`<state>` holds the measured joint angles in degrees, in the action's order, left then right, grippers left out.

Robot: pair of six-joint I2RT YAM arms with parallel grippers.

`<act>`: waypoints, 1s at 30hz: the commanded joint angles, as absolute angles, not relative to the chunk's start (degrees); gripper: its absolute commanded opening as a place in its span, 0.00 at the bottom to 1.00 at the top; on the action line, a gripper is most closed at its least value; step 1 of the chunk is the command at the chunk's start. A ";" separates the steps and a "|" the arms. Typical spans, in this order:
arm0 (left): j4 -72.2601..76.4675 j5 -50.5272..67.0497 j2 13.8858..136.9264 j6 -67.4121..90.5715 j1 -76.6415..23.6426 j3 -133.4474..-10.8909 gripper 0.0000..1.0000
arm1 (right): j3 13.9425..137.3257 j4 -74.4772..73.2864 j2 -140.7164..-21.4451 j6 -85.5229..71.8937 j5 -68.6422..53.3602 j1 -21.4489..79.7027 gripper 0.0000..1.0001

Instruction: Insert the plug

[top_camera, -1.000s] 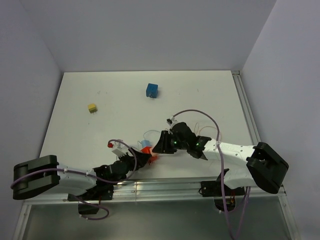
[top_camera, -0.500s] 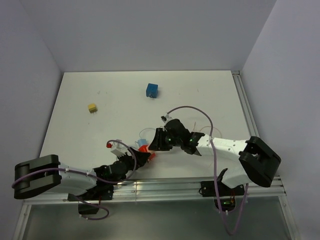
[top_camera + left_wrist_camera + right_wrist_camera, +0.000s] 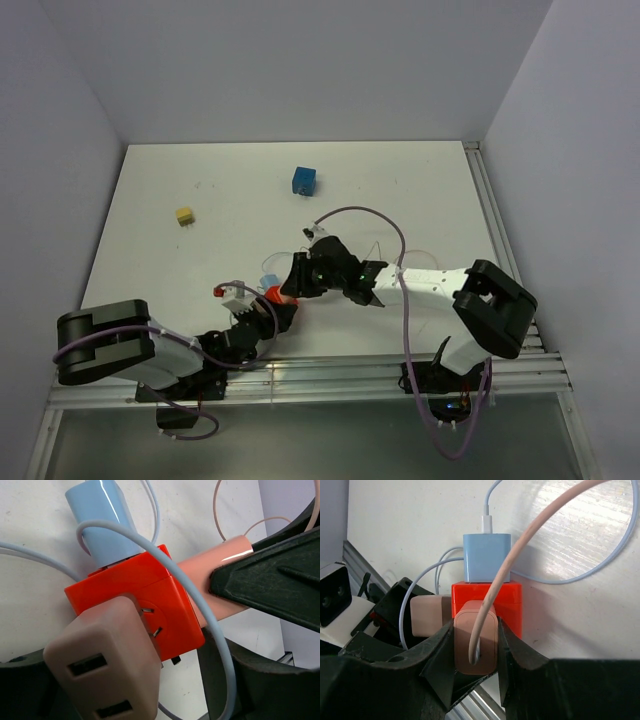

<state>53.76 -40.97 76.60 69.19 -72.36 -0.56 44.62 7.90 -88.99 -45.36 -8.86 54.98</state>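
Observation:
An orange socket cube lies on the white table, also seen in the right wrist view and the top view. A blue charger is plugged into one face, and a tan adapter into another. My left gripper is open around the cube and adapter at the near table edge. My right gripper is shut on the pink plug, whose cable curves upward. The plug's front end sits against a cube face, with no prongs showing.
A blue block and a small yellow block lie farther back on the table. White and pink cables loop beside the cube. A metal rail runs along the near edge.
In the top view the cube and the right gripper have shifted left and slightly toward the back. The right arm has stretched further left, still holding the pink plug.

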 commanded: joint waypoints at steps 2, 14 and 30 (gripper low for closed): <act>69.00 -31.29 75.77 69.52 -73.21 11.51 0.76 | 41.84 -6.51 -95.19 -43.34 -17.14 60.38 0.00; 42.02 -31.91 55.39 64.61 -73.21 6.42 0.83 | 41.75 -1.85 -89.04 -45.62 -17.05 57.13 0.22; 25.95 -29.27 40.79 62.49 -73.21 3.96 1.00 | 37.01 2.63 -81.57 -44.91 -20.74 52.82 0.84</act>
<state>22.41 -29.15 44.27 62.61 -72.88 -0.58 38.61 2.83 -83.99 -45.76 -18.96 53.15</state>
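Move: The red cube sits roughly 3 cm left of the right gripper, 1 cm farther out and 3 cm lower; the right gripper still clamps the pink plug already against its side. From the left gripper, the cube is about 3 cm ahead and 1 cm right, slightly lower. The blue plug stands on the cube's far side, some 5 cm ahead and 5 cm left of the right gripper; the other pink plug sticks out 1 cm back and 6 cm left of it. Keep the right gripper clamped on the pink plug at first, easing it up and back about 1 cm, then open it wide to let go and draw it back, right and a little down, about 4 cm back overall. Meanwhile bring the left gripper back about 4 cm and up 2 cm from the cube, opening it fully and turning it some 15 degrees clockwise. ##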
